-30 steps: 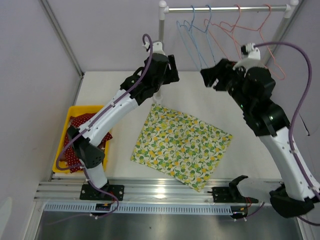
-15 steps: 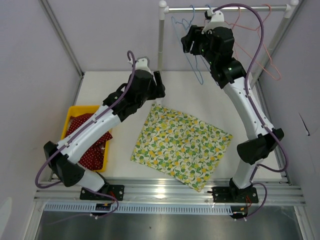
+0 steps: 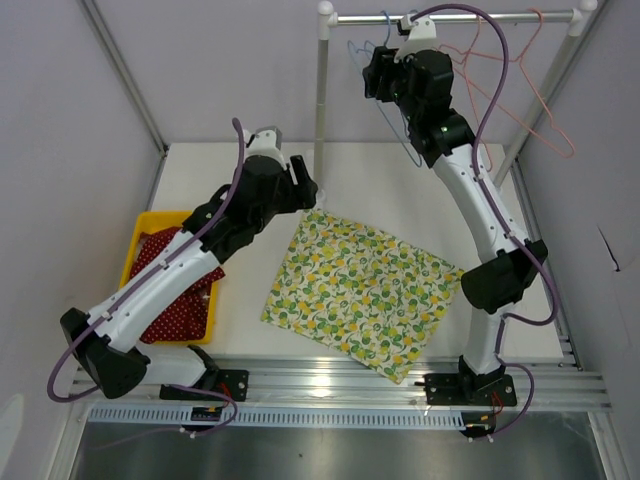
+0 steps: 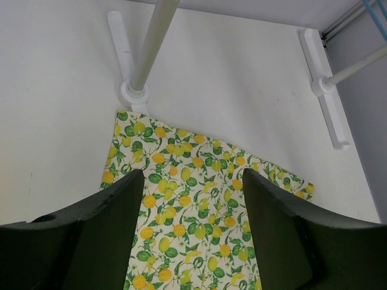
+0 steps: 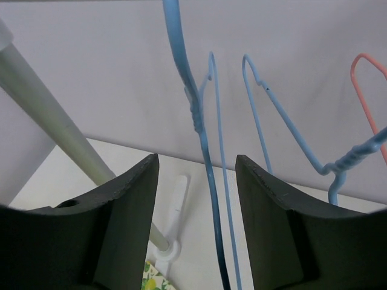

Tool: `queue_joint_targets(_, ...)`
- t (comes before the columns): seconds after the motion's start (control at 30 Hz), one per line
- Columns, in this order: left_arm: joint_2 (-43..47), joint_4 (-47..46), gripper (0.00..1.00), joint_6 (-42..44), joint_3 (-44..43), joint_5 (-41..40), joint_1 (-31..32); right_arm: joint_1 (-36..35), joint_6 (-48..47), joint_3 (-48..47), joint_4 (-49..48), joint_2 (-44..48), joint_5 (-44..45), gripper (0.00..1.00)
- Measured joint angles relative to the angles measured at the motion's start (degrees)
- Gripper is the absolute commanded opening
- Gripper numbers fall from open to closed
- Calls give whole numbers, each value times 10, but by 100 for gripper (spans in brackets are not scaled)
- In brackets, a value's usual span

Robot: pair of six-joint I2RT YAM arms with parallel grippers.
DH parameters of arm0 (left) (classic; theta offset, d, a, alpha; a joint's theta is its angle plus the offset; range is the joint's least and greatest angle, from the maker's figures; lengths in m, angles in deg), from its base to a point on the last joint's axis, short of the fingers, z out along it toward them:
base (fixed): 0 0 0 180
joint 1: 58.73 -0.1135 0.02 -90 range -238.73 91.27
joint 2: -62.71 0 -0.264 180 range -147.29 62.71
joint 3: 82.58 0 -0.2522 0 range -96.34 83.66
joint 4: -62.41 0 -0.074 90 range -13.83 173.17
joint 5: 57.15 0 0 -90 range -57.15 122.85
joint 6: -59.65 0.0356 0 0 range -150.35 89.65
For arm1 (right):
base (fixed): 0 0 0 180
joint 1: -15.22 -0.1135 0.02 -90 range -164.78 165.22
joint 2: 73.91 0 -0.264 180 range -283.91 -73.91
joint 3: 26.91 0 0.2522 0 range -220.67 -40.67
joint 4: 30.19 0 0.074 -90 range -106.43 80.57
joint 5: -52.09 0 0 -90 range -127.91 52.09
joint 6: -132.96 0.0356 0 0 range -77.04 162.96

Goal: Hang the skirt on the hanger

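The skirt (image 3: 360,295), a lemon-print cloth, lies flat on the white table. My left gripper (image 3: 300,185) hovers open above its far left corner; in the left wrist view the skirt (image 4: 193,199) fills the gap between that gripper's (image 4: 192,175) two dark fingers. My right gripper (image 3: 372,75) is raised to the rail, open. In the right wrist view a blue wire hanger (image 5: 206,154) hangs between that gripper's (image 5: 196,158) spread fingers, touching neither. The blue hanger (image 3: 352,46) shows partly behind the right wrist.
Pink hangers (image 3: 530,100) hang further right on the rail (image 3: 500,16). The rack's post (image 3: 321,100) stands just beyond the skirt's corner. A yellow bin (image 3: 140,240) at the left holds red dotted cloth (image 3: 180,310). The rack's feet (image 4: 326,90) rest on the table.
My right arm has swung back and left from over the table to the blue hanger at the rail. My left arm has shifted left and nearer, staying open over the skirt's corner.
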Motion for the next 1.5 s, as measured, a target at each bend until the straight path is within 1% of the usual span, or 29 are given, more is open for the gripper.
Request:
queue_joint_targets(0.07, 8, 0, 72, 1, 7, 0, 0, 0, -6, 0, -8, -6, 0, 46)
queue_joint_targets(0.1, 11, 0, 72, 3, 10, 0, 0, 0, -10, 0, -11, -9, 0, 38)
queue_joint_targets(0.2, 19, 0, 72, 4, 17, 3, -2, 1, -17, 0, -17, -14, 5, 24)
queue_joint_targets(0.23, 23, 0, 72, 5, 21, 4, -3, 1, -20, 0, -18, -16, 6, 13)
queue_joint_targets(0.3, 29, 1, 71, 5, 27, 5, -5, 2, -26, 0, -21, -16, 9, 0)
queue_joint_targets(0.6, 45, -3, 71, 9, 49, 13, -16, 2, -41, -20, -30, -16, 16, 0)
queue_joint_targets(0.77, 47, -3, 71, 9, 59, 22, -24, 3, -45, -45, -18, -13, 14, 0)
queue_joint_targets(0.93, 56, -3, 71, 14, 61, 32, -33, 3, -44, -16, 10, 23, 13, 0)
queue_joint_targets(1.07, 60, -3, 70, 16, 61, 43, -38, 3, -33, 59, 30, 80, 10, 0)
queue_joint_targets(1.17, 60, -4, 70, 20, 61, 54, -39, 3, -18, 154, 32, 142, -3, 0)
queue_joint_targets(1.33, 60, -5, 69, 24, 61, 73, -40, 3, 19, 252, 45, 224, -31, 0)
queue_joint_targets(1.5, 60, -5, 67, 24, 61, 96, -41, 2, 68, 374, 50, 331, -71, 0)
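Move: Just between the right hand's open fingers, about 1 cm ahead and level, is the neck of the leftmost blue hanger. The rod it hangs from runs about 7 cm above the hand and 1 cm ahead. The other blue hanger's neck is some 6 cm to the right and 1 cm ahead, level in height; the spread skirt's middle lies about 22 cm back, straight below by some 45 cm. From the left hand, the aimed-at neck is roughly 20 cm ahead, 13 cm right and 14 cm up. Easing about 1 cm forward, the right hand shuts its fingers on the blue hanger's neck, then lifts some 4 cm to unhook it from the rod. It then draws back towards its base, about 15 cm behind where it began, sinking well below the lift's top and drifting slightly right, the fingers tipping down while they keep their pinch. ##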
